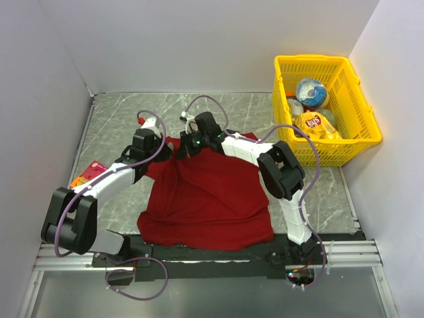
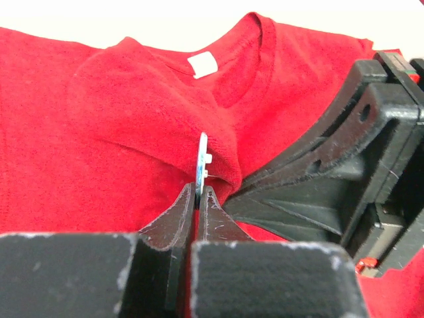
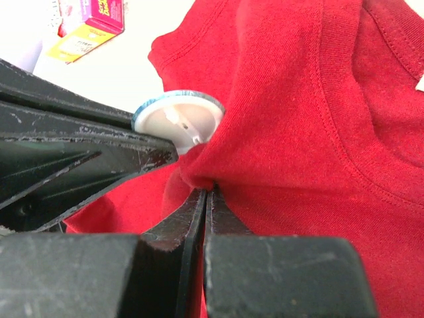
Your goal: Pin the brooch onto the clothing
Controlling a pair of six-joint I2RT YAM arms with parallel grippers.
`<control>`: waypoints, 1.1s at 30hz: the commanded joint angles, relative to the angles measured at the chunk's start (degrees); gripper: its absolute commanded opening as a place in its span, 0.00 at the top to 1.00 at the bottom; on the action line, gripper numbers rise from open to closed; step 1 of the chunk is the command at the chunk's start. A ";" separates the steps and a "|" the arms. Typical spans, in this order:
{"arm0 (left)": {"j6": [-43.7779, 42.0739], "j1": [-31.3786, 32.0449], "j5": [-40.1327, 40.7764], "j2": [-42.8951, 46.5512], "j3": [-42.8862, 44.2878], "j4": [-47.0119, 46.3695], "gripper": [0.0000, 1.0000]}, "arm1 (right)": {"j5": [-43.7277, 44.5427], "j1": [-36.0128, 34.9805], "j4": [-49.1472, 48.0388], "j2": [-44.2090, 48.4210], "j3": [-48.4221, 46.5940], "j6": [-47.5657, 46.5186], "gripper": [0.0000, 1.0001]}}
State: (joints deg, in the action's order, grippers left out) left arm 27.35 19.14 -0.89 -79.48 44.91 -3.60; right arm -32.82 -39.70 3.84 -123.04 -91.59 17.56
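The dark-red T-shirt [image 1: 209, 199] lies spread on the table, its neck at the far end, its white label [image 2: 203, 64] showing in the left wrist view. My left gripper [image 2: 199, 187] is shut on the brooch [image 2: 202, 159], a small whitish disc held edge-on. In the right wrist view the brooch [image 3: 180, 118] shows its white back, touching a raised fold of the shirt [image 3: 278, 112]. My right gripper [image 3: 209, 192] is shut on that fold near the collar. Both grippers meet at the shirt's neck, the left [image 1: 173, 147] beside the right [image 1: 189, 142] in the top view.
A yellow basket [image 1: 361, 141] with snack bags stands at the far right. An orange-and-pink packet [image 1: 89, 174] lies at the left, beside the left arm; it also shows in the right wrist view [image 3: 89, 23]. White walls enclose the table.
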 commanded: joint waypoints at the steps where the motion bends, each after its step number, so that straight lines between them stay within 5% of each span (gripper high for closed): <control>1: 2.00 -0.33 -4.03 0.91 0.62 -7.03 0.99 | -1.55 0.07 -0.14 0.17 -0.78 -0.34 1.00; 30: 6.22 -1.12 -14.06 3.02 -0.61 -12.85 0.99 | 0.39 -0.55 6.36 -3.00 -3.42 -4.20 1.00; 33: 5.69 -1.12 -12.92 2.32 -0.61 -12.23 0.99 | 0.38 -0.46 4.61 0.69 -0.53 -4.82 0.65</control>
State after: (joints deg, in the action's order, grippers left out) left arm 31.35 17.61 -10.59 -79.59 42.74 -8.51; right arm -33.12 -39.48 8.36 -124.27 -93.69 14.98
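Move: The left hand holds the brooch, which sticks out about 2 cm ahead and 1 cm right of its fingertips. The shirt fold lies roughly 3 cm right of and 1 cm ahead of that hand, at much its height; the collar label is some 9 cm ahead, 6 cm right and 6 cm lower. For the right hand, already pinching this fold, the fold is about 1 cm left and the brooch 3 cm left, 1 cm up. Left hand pushes the brooch pin about 2 cm right through the fold; right fingers finally start opening slightly. ##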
